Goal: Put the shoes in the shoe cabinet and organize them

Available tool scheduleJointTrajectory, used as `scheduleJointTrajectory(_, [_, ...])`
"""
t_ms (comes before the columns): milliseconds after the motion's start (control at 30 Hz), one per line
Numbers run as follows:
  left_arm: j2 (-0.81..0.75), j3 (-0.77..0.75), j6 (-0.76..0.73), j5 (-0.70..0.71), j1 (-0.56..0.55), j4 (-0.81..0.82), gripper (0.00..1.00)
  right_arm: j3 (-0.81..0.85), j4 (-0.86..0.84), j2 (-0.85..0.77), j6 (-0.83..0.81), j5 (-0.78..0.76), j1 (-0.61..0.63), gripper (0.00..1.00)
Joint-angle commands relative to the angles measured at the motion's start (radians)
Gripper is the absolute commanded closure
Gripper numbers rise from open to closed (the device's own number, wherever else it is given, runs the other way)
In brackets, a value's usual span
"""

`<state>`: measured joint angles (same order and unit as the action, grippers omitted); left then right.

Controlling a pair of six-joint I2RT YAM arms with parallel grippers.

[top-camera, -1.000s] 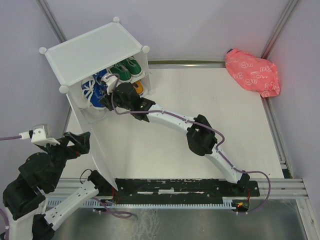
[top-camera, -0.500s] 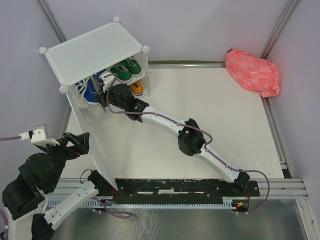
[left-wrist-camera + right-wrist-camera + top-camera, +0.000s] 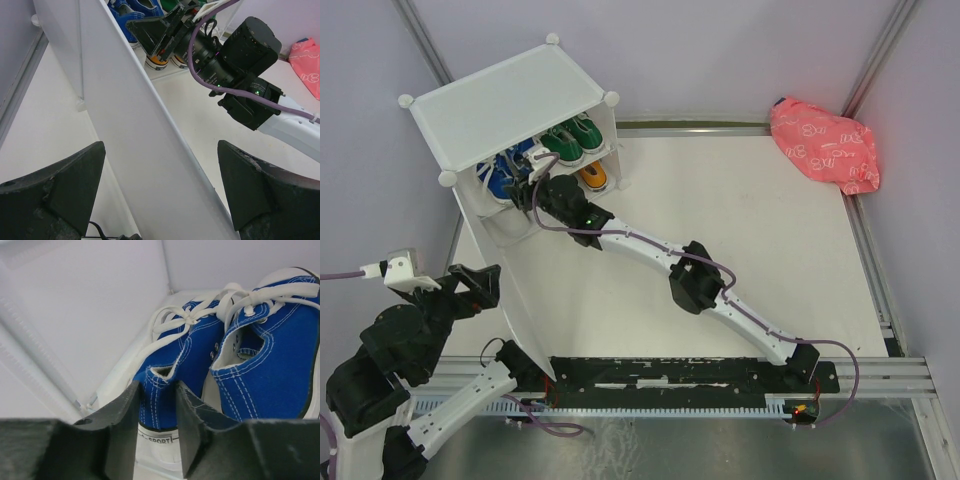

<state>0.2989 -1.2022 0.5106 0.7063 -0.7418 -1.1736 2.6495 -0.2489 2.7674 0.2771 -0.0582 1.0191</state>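
The white shoe cabinet [image 3: 500, 100] stands at the far left with its front open. Inside it are a blue pair [image 3: 503, 168], a green pair [image 3: 568, 140] and an orange pair [image 3: 595, 178]. White shoes are not in view. My right gripper [image 3: 527, 188] reaches into the cabinet. In the right wrist view it [image 3: 157, 410] is opening at the heel of one blue shoe [image 3: 195, 355], beside the other blue shoe [image 3: 275, 365]. My left gripper [image 3: 472, 287] is open and empty at the near left. The cabinet's white front panel [image 3: 135, 140] shows between its fingers.
A pink patterned bag [image 3: 825, 145] lies at the far right corner. The long white panel [image 3: 525, 300] runs from the cabinet toward the near edge, beside the left arm. The right arm stretches diagonally across the table. Metal rails border the table.
My right gripper has pushed deeper into the cabinet with the blue shoe, and the arm has stretched out. The left arm has barely moved.
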Motion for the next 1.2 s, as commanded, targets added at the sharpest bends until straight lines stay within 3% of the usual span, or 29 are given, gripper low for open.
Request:
scheduleJointTrajectory(0, [0.015, -0.007, 0.043, 0.029, -0.005, 0.03, 0.01, 0.025, -0.121, -0.008, 0.007, -0.037, -0.008, 0.53])
scheduleJointTrajectory(167, [0.025, 0.002, 0.05, 0.04, -0.005, 0.039, 0.01, -0.246, -0.21, -0.185, 0.01, 0.059, -0.004, 0.32])
scheduleJointTrajectory(267, [0.04, -0.011, 0.048, 0.044, -0.006, 0.051, 0.01, -0.447, -0.262, -0.337, 0.01, 0.09, -0.005, 0.27])
scheduleJointTrajectory(533, [0.085, -0.055, 0.048, 0.047, -0.007, 0.066, 0.01, -0.984, -0.31, -0.712, 0.031, -0.11, -0.088, 0.23])
scheduleJointTrajectory(867, [0.084, 0.005, 0.056, 0.05, -0.006, 0.148, 0.01, -1.346, -0.25, -0.934, 0.026, -0.195, -0.23, 0.21])
scheduleJointTrajectory(1033, [0.142, 0.072, -0.011, 0.004, -0.006, 0.324, 0.01, -1.425, -0.209, -1.014, 0.015, -0.221, -0.272, 0.21])
scheduleJointTrajectory(1167, [0.255, 0.134, -0.105, -0.142, -0.007, 0.641, 0.01, -1.49, -0.161, -1.092, 0.018, -0.258, -0.305, 0.2])
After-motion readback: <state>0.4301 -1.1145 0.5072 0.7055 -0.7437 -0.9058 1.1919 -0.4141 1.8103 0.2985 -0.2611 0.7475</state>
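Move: The right gripper's fingers sit around the heel of the left blue shoe on the upper shelf; that shoe's middle is about 7 cm ahead, 4 cm left and 2 cm below. The other blue shoe is some 12 cm ahead and 2 cm right, the nearer green shoe 14 cm ahead and 12 cm right. From the left gripper, the open cabinet door's middle is roughly 9 cm ahead, 1 cm left and 16 cm below; the left blue shoe 33 cm ahead, 6 cm left, 11 cm below. Open the right gripper wide to let go of the left blue shoe's heel, dip it a few centimetres down and back off the shelf, then sweep it about 30 cm right over a shallow arc, clear of the cabinet, turning some 25 degrees clockwise and tipping the fingers down. Late on, ease the open left gripper about 5 cm forward and nearly as far right, pushing the cabinet door. ##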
